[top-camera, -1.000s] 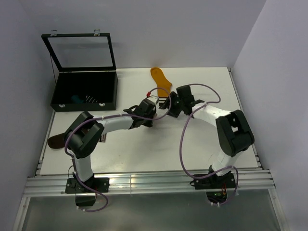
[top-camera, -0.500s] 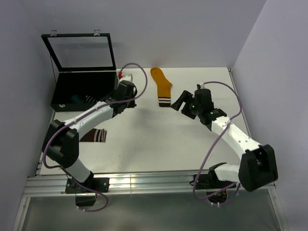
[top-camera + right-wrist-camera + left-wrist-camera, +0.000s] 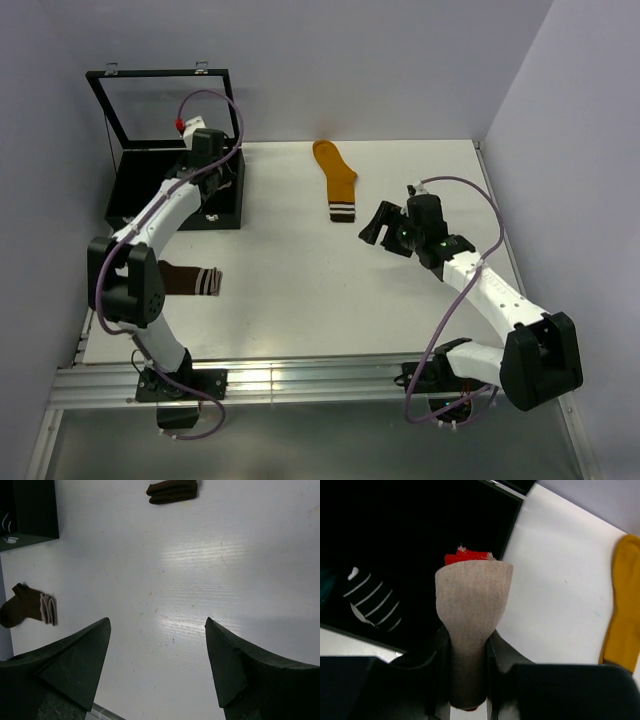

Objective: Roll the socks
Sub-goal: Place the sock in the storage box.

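Note:
My left gripper (image 3: pixel 192 136) is shut on the rolled beige sock (image 3: pixel 472 605), whose red end (image 3: pixel 466 556) sticks out at the tip. It holds the roll above the right part of the open black box (image 3: pixel 178 192). In the box lie a black-and-white striped sock (image 3: pixel 372 601) and a teal bit at the far left (image 3: pixel 324 587). The mustard sock (image 3: pixel 337 180) lies flat at the table's back middle. The brown sock (image 3: pixel 186 280) with a striped cuff lies at the left. My right gripper (image 3: pixel 377 224) hangs open and empty above bare table, its tips (image 3: pixel 156 621) wide apart.
The box lid (image 3: pixel 172 105) stands upright at the back left. In the right wrist view the box corner (image 3: pixel 30 510) shows at top left, the brown sock (image 3: pixel 27 607) at left, and a dark brown fabric end (image 3: pixel 172 491) at the top edge. The table's near edge (image 3: pixel 300 350) runs before the arm bases.
The left arm swung from the table's middle to over the box, carrying the beige roll. The right gripper drew back to the right, off the roll. The brown sock's cuff now shows fully.

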Robot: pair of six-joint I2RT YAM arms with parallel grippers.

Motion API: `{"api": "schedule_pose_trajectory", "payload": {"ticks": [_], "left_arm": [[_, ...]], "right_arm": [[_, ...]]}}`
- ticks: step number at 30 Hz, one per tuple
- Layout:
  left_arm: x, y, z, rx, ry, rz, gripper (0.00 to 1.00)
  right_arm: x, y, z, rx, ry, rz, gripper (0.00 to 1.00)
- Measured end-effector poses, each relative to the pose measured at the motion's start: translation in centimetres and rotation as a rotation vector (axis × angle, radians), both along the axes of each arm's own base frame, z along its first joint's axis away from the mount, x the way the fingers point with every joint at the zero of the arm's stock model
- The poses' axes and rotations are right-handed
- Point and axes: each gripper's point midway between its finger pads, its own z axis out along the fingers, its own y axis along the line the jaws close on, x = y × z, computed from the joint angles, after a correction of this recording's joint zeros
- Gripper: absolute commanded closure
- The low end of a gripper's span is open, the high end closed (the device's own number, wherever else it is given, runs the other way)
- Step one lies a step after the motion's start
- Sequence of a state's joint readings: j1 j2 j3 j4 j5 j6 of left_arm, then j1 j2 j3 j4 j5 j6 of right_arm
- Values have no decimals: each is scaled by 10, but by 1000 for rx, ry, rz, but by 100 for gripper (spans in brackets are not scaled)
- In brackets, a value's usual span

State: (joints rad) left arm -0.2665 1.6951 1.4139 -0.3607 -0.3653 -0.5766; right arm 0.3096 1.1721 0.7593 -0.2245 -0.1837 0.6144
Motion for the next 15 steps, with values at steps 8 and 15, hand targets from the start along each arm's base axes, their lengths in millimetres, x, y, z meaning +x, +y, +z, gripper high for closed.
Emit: {"api": "schedule_pose_trajectory", "payload": {"ticks": [8,15], "left_arm": [[40,24,-54,-27,102,81,100],[36,18,-86,-88,180,116,100]], "right_arm": [[-3,-2,-9,-25,30,7,17],[-3,-8,-16,-34,53,-4,17]]}}
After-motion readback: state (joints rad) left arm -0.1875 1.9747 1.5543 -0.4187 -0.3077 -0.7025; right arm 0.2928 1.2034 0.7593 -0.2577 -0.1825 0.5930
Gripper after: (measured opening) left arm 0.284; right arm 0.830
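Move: The storage box, where the beige rolled sock in the left hand is going, has its middle about 15 cm to that hand's left, 4 cm ahead and 15 cm below; the hand is over its right end. Inside it the striped sock lies some 12 cm to the hand's left and the teal sock about 20 cm, both about level fore and aft. The mustard sock lies 25 cm right and 6 cm ahead. From the right hand, the box is roughly 50 cm left, 20 cm ahead. The beige rolled sock, still pinched in the left gripper, is carried down about 9 cm towards the floor of the storage box at its right end, beside the right wall. The left hand first goes forward some 4 cm and slightly left while sinking, then drops almost straight; the fingers tip about 10 degrees further down and keep their hold. ##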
